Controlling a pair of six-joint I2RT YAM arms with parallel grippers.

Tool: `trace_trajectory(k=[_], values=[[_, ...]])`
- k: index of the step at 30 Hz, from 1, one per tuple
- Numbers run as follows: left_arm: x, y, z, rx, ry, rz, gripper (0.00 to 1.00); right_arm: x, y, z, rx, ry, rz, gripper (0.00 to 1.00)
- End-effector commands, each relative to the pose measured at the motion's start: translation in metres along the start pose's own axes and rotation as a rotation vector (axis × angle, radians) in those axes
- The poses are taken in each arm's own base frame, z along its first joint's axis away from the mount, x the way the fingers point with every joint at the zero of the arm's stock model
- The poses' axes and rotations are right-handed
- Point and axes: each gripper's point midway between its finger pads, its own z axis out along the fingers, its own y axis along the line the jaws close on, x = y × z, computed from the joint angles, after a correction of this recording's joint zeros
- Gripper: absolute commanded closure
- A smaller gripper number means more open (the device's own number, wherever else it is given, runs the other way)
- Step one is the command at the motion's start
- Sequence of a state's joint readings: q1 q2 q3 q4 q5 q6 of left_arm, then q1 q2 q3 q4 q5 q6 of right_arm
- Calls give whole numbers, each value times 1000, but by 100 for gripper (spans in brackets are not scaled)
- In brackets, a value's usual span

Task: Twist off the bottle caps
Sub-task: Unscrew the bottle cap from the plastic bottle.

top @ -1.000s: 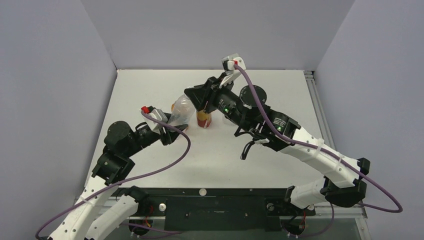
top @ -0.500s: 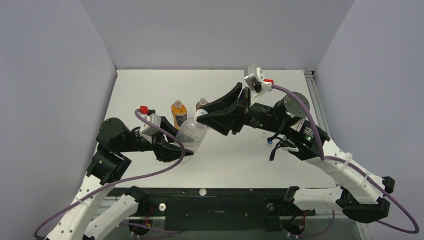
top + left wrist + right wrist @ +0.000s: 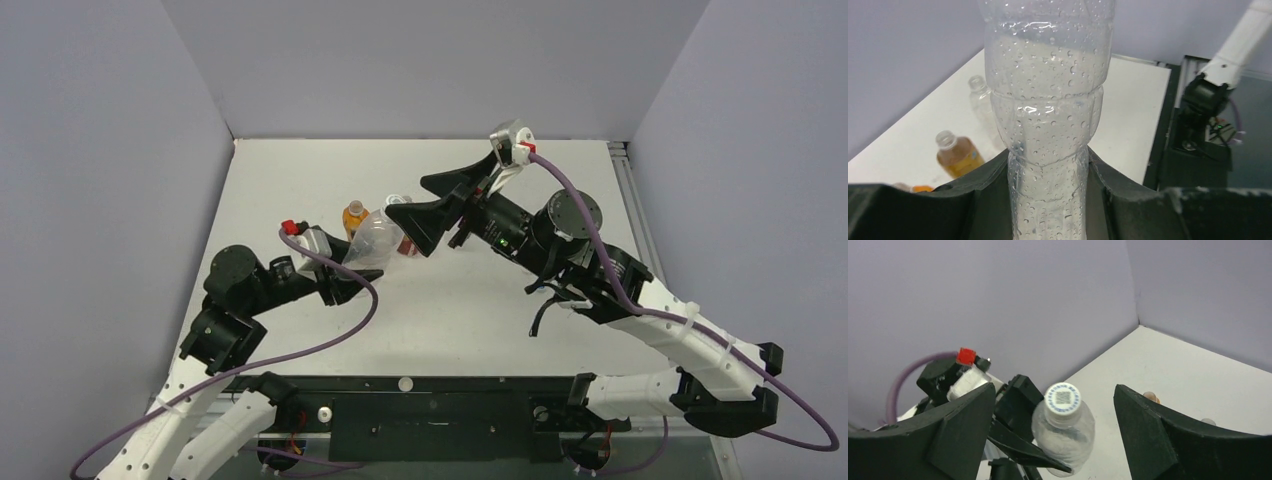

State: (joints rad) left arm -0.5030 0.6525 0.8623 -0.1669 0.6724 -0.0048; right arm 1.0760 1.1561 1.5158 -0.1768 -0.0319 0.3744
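My left gripper (image 3: 1048,200) is shut on the waist of the clear bottle (image 3: 1048,100), which is beaded with droplets and tilts up off the table (image 3: 372,242). Its white cap with blue print (image 3: 1063,399) is on the neck. The cap sits between the fingers of my open right gripper (image 3: 1055,390) and touches neither. From above, the right gripper (image 3: 405,197) straddles the cap (image 3: 398,203). An orange bottle (image 3: 354,215) and a reddish-brown bottle (image 3: 408,244) stand just behind. An amber bottle with a bare neck (image 3: 955,155) shows in the left wrist view.
A small pale bottle (image 3: 979,95) with an open neck stands farther back on the white table (image 3: 560,190). Grey walls close in the left, back and right sides. My right arm (image 3: 600,290) stretches across the middle of the table.
My right gripper has gone from shut to open around the cap. The left gripper, still holding the clear bottle, has moved it a little closer to the near edge.
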Motion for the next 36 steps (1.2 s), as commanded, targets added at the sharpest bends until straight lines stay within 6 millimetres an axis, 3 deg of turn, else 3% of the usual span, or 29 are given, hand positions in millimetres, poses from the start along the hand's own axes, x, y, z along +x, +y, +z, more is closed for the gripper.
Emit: trace_trajectory(k=[1, 3, 6, 9, 18, 31, 35, 36], values=[[-5, 45, -3, -229, -29, 147, 100, -23, -13, 6, 216, -80, 21, 17], [-5, 52, -4, -261, -28, 160, 100, -13, -13, 17, 267, -42, 6, 17], [-5, 55, -3, -270, -29, 165, 100, -4, -18, 37, 342, -8, 1, 27], [-5, 54, -4, -271, -35, 166, 100, 3, -25, 45, 399, 1, 8, 32], [-6, 53, -6, -275, -45, 172, 100, 6, -29, 49, 426, -27, 33, 42], [-6, 51, -4, -264, -48, 157, 100, 7, -30, 49, 389, -29, 51, 83], [-10, 37, -1, -193, -62, 121, 100, -6, -26, 45, 275, -48, 50, 89], [-13, 29, 0, -151, -70, 115, 100, -5, -14, 42, 179, -30, 51, 90]])
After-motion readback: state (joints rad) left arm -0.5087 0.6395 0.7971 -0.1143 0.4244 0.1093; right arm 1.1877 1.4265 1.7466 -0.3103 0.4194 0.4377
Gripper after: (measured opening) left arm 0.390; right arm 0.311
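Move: Sitting on the clear bottle that the left hand holds, the white bottle cap is only about 3 cm to the right hand's left, 1 cm ahead and 2 cm lower. From the left hand it is roughly 13 cm up, 4 cm to the right and 1 cm ahead. Far below the right hand, some 39 cm down, stand the brown bottle, 28 cm ahead and 4 cm left, and the orange bottle, 28 cm ahead and 15 cm left. Swinging in with fingers already wide, the right hand goes left with a small rise, then forward and down around the cap, about 6 cm forward, 5 cm left and 3 cm down overall, turning some 20 degrees clockwise. Its fingers close and pinch the cap. The left hand, still gripping the bottle, goes about 4 cm forward and 2 cm left, turning 15 degrees counter-clockwise, then holds. ##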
